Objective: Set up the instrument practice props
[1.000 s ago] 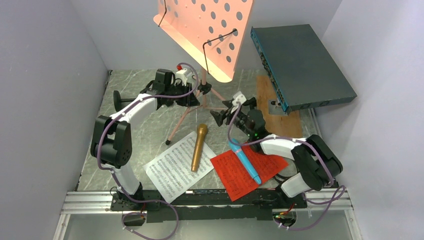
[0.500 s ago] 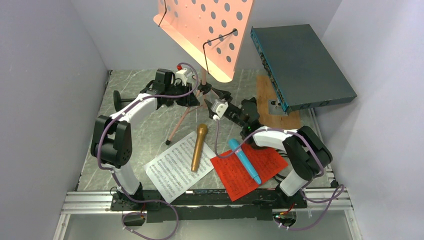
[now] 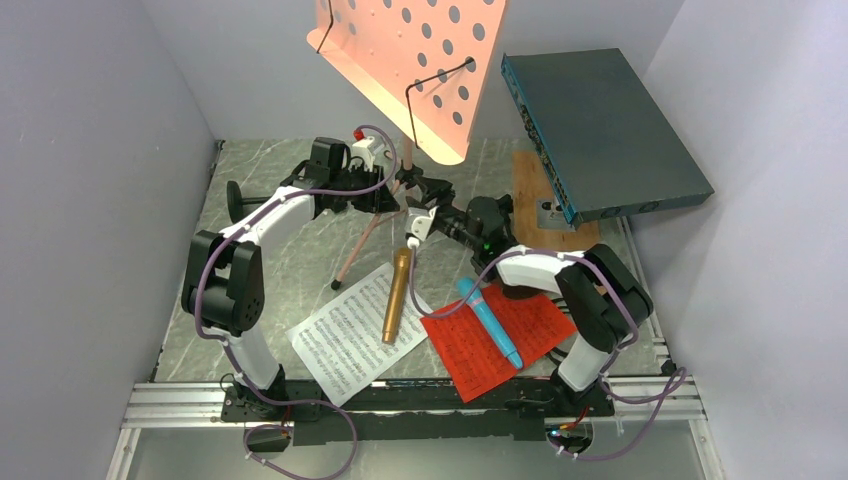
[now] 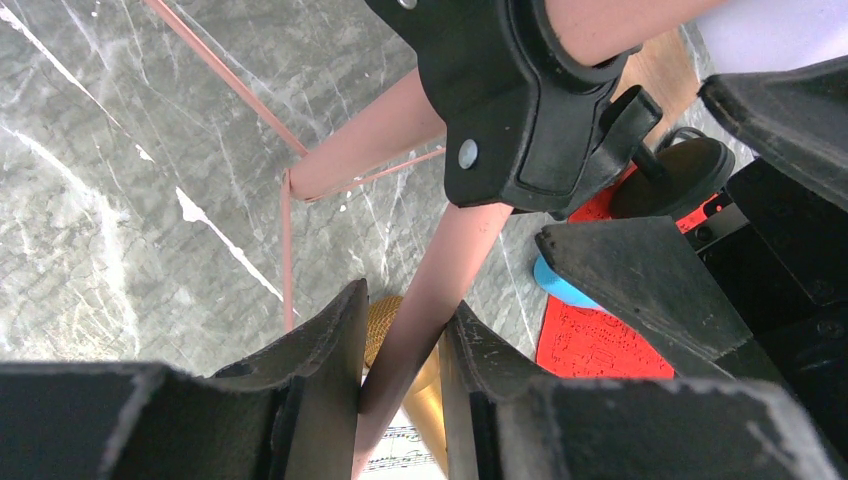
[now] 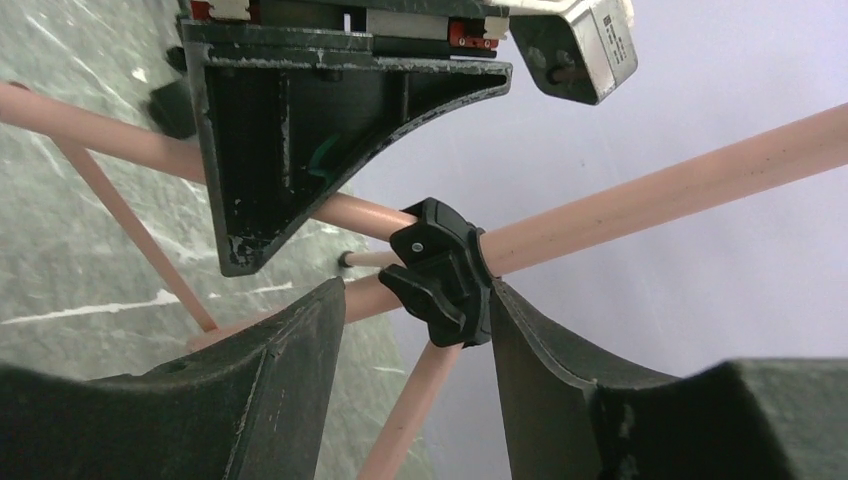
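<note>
The pink hole-punched music desk [image 3: 420, 60] stands tilted on its pink tripod at the back. My left gripper [image 3: 385, 197] is shut on one pink tripod leg [image 4: 425, 320], just below the black hub [image 4: 520, 110]. My right gripper [image 3: 420, 197] is open, its jaws either side of that black hub [image 5: 445, 272]. The gold microphone [image 3: 397, 293] lies on the white sheet [image 3: 345, 345]. The blue microphone [image 3: 490, 322] lies on the red sheet [image 3: 475, 345]. One black round-based pole [image 3: 240, 197] lies at the left. A second black round base [image 4: 672, 178] shows in the left wrist view.
A large dark-teal box [image 3: 600, 130] leans at the back right over a wooden board [image 3: 560, 240]. Grey walls close in on the left, back and right. The tripod's thin legs [image 3: 355, 255] spread over the marble table.
My right gripper has moved the last short way to the tripod hub. My left gripper has stayed shut on the tripod leg.
</note>
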You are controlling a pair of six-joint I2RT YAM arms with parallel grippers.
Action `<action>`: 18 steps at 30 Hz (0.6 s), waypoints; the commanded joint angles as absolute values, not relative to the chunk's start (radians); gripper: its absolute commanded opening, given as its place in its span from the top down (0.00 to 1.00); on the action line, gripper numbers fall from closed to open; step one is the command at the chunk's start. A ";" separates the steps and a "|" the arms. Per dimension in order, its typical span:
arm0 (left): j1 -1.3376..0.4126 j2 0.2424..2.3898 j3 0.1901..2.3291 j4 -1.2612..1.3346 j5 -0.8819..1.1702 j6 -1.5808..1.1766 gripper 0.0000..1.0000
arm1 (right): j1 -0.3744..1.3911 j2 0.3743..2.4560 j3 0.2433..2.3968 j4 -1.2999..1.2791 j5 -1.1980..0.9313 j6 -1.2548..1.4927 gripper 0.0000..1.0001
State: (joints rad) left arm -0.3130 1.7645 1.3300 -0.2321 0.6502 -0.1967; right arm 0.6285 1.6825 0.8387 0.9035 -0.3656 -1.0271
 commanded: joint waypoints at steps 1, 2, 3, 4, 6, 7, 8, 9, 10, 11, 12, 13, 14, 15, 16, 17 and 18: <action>-0.305 1.807 1.313 -0.379 0.603 -0.240 1.00 | 0.650 1.721 0.863 0.946 -0.292 -1.126 0.44; -0.305 1.807 1.310 -0.381 0.604 -0.239 1.00 | 0.655 1.734 0.868 0.953 -0.273 -1.142 0.47; -0.305 1.806 1.311 -0.381 0.601 -0.238 1.00 | 0.660 1.746 0.874 0.961 -0.253 -1.152 0.51; -0.305 1.804 1.311 -0.383 0.599 -0.237 1.00 | 0.665 1.761 0.882 0.977 -0.227 -1.154 0.58; -0.305 1.801 1.312 -0.385 0.596 -0.235 1.00 | 0.675 1.794 0.896 1.033 -0.143 -1.150 0.68; -0.305 1.800 1.312 -0.385 0.593 -0.233 1.00 | 0.680 1.817 0.898 1.084 -0.106 -1.141 0.70; -0.305 1.798 1.311 -0.386 0.593 -0.233 1.00 | 0.687 1.830 0.899 1.109 -0.075 -1.130 0.72; -0.304 1.798 1.311 -0.387 0.594 -0.233 1.00 | 0.692 1.836 0.892 1.147 -0.056 -1.108 0.73; -0.304 1.798 1.311 -0.385 0.592 -0.234 1.00 | 0.695 1.836 0.886 1.173 -0.052 -1.075 0.75; -0.304 1.796 1.310 -0.384 0.592 -0.235 1.00 | 0.697 1.830 0.881 1.185 -0.051 -1.004 0.82; -0.303 1.796 1.310 -0.384 0.593 -0.236 1.00 | 0.700 1.825 0.884 1.180 -0.043 -0.937 0.90; -0.302 1.796 1.310 -0.382 0.593 -0.237 1.00 | 0.702 1.817 0.889 1.169 -0.031 -0.849 0.95; -0.301 1.796 1.309 -0.381 0.594 -0.240 1.00 | 0.703 1.809 0.892 1.151 -0.029 -0.771 0.98; -0.301 1.796 1.309 -0.381 0.596 -0.241 1.00 | 0.703 1.801 0.893 1.131 -0.037 -0.698 1.00; -0.299 1.796 1.307 -0.379 0.597 -0.244 1.00 | 0.703 1.795 0.894 1.123 -0.037 -0.531 1.00; -0.299 1.796 1.306 -0.377 0.597 -0.245 1.00 | 0.703 1.795 0.895 1.124 -0.019 -0.427 1.00; -0.298 1.796 1.305 -0.376 0.596 -0.247 1.00 | 0.704 1.797 0.901 1.123 0.040 -0.307 1.00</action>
State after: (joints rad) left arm -0.3061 1.7645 1.3300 -0.2295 0.6422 -0.2016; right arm 0.6994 1.8229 0.8707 1.1278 -0.0517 -0.7860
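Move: The right hand's open fingers face the small clamp knob on the music stand's black collar, about 3 cm ahead and 2 cm to the left, at nearly the same height. The leg, where the left gripper holds it, is roughly 2 cm back, 5 cm left and 6 cm lower; the gold microphone lies some 14 cm back, 3 cm left and 20 cm down. From the left hand the knob is about 5 cm ahead, 3 cm right and 6 cm up. Forward about 2.5 cm the right hand eases towards the collar, swinging its fingers clockwise some 10 degrees as they close from half open to almost shut on the clamp knob. Once there it stays in place and twists the wrist roughly 15 degrees, clockwise looking along the fingers. The left gripper keeps its hold on the stand's leg. ##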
